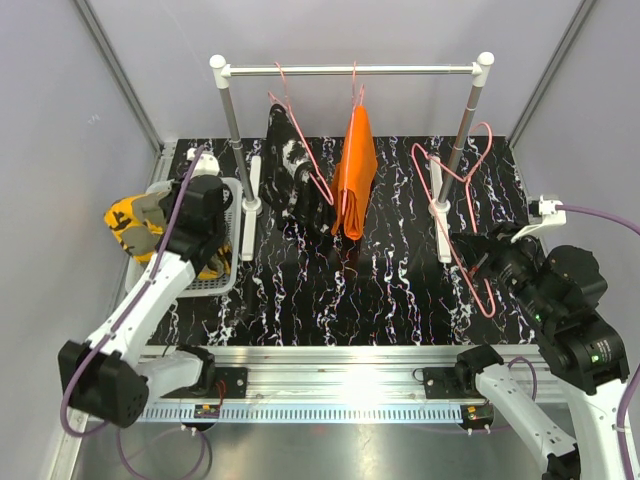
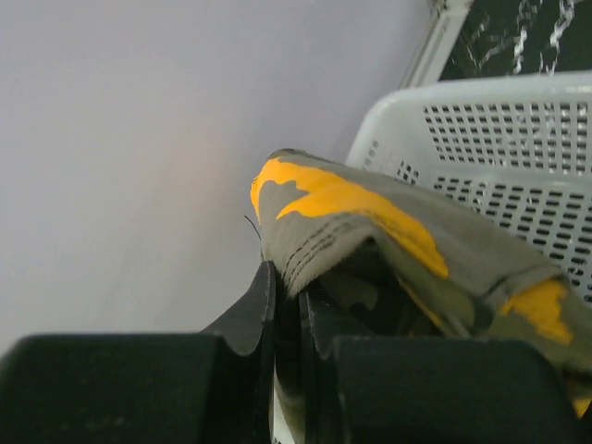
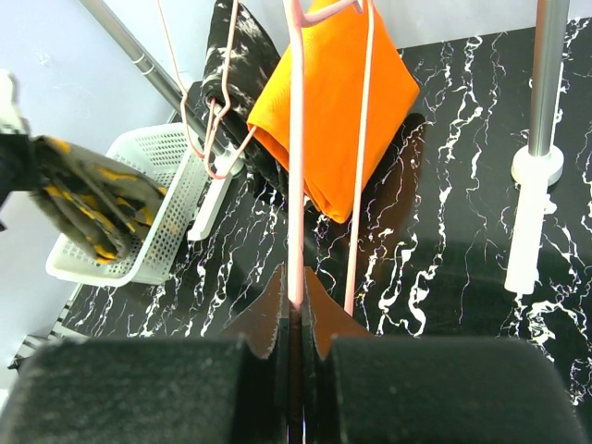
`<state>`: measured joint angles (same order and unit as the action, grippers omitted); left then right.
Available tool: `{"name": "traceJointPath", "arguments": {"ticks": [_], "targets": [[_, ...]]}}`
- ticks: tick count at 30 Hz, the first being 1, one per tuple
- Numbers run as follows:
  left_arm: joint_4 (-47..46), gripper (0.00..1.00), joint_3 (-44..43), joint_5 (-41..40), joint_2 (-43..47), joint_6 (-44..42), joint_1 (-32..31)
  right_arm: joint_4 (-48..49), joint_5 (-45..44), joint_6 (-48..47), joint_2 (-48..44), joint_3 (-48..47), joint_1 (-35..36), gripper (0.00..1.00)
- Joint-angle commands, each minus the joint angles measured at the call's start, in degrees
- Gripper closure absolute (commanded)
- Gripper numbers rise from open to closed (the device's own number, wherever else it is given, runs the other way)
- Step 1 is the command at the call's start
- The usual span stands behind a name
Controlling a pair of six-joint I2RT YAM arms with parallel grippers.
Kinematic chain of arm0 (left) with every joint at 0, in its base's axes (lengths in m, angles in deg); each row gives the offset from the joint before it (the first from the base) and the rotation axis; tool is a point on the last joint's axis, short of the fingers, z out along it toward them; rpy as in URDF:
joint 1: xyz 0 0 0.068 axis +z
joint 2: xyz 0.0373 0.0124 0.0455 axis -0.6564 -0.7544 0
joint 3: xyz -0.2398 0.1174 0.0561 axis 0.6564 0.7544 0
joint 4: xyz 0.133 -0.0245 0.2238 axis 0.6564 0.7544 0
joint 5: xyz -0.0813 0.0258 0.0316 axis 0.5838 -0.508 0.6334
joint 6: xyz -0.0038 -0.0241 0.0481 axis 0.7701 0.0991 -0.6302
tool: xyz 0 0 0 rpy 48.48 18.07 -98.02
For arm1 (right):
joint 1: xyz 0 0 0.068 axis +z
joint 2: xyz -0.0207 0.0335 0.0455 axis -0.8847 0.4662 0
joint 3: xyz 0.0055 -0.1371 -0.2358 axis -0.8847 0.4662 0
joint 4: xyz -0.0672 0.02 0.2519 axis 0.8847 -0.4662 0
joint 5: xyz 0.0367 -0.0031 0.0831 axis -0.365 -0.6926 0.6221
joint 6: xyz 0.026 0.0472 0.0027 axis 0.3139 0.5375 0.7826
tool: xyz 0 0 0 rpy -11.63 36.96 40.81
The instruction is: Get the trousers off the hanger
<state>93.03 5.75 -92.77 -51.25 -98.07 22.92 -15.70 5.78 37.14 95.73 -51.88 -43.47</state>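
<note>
My left gripper (image 1: pixel 162 215) (image 2: pixel 287 277) is shut on the yellow-orange and olive camouflage trousers (image 1: pixel 130 220) (image 2: pixel 370 213) (image 3: pixel 88 199), holding them bunched over the left rim of the white basket (image 1: pixel 232 262) (image 2: pixel 499 120) (image 3: pixel 157 185). Black trousers with white splashes (image 1: pixel 292 170) (image 3: pixel 231 55) and plain orange trousers (image 1: pixel 354 170) (image 3: pixel 333 102) each hang on a pink hanger from the rack's rod (image 1: pixel 350 70). My right gripper (image 1: pixel 478 262) (image 3: pixel 294 277) is shut on the wire of an empty pink hanger (image 1: pixel 452 235) (image 3: pixel 296 185) off the rod, at the right.
The rack's two posts stand on white feet (image 1: pixel 250 200) (image 1: pixel 441 210) (image 3: pixel 532 222) on the black marbled mat (image 1: pixel 380 290). Grey walls close in the left, right and back. The basket sits at the mat's left edge.
</note>
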Motion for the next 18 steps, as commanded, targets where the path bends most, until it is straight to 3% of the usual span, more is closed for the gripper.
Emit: {"name": "traceJointPath", "arguments": {"ticks": [1, 2, 3, 6, 9, 10, 11, 15, 18], "targets": [[4.99, 0.95, -4.65, -0.01, -3.95, 5.26, 0.27, 3.6, 1.13, -0.32, -0.48, -2.19, 0.07, 1.0], [6.04, 0.87, -4.83, 0.17, -4.84, 5.62, 0.09, 3.86, 0.87, -0.23, -0.65, -2.11, 0.07, 1.0], [6.75, 0.72, -5.18, 0.34, -5.9, 6.14, 0.09, 3.95, 0.78, -0.32, -0.57, -2.02, 0.07, 1.0], [10.61, 0.66, -8.77, 2.27, -9.76, 7.9, 0.09, 4.22, 0.34, -0.41, -0.57, -2.28, -0.02, 1.0], [15.09, 0.44, -13.96, 6.57, -12.76, 10.44, 0.0, 4.22, -0.1, -0.67, -0.21, -2.46, 0.07, 1.0], [16.15, 0.17, -16.41, 7.37, -13.37, 12.19, -0.17, 4.05, -0.45, -0.85, -0.04, -2.72, -0.02, 1.0], [17.81, 0.01, -17.21, 7.72, -13.55, 12.82, -0.61, 3.78, -0.71, -1.2, 0.14, -2.9, 0.07, 1.0], [19.32, 0.01, -19.15, 15.88, -8.38, 16.5, -0.79, 3.34, -1.68, -1.9, 1.19, -3.51, -0.02, 1.0], [17.92, 0.01, -18.46, 16.0, -2.33, 19.23, -0.53, 3.16, -2.03, -1.99, 2.07, -3.95, -0.02, 1.0]]}}
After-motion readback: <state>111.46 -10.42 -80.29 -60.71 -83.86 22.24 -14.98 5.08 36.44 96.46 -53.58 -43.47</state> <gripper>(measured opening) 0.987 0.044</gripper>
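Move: The left hand still grips the camouflage trousers over the basket, whose middle lies about 22 cm below, 4 cm to its right and 2 cm ahead. The rack's left foot is about 16 cm right and 9 cm ahead, on the table; the black trousers hang some 27 cm right, 8 cm ahead and slightly lower. From the right hand, which holds the empty hanger, the basket is roughly 55 cm left, 16 cm ahead and 32 cm below. Left hand dips about 4 cm forward-down over the basket, opens wide to release the trousers, then rises, veering right. ##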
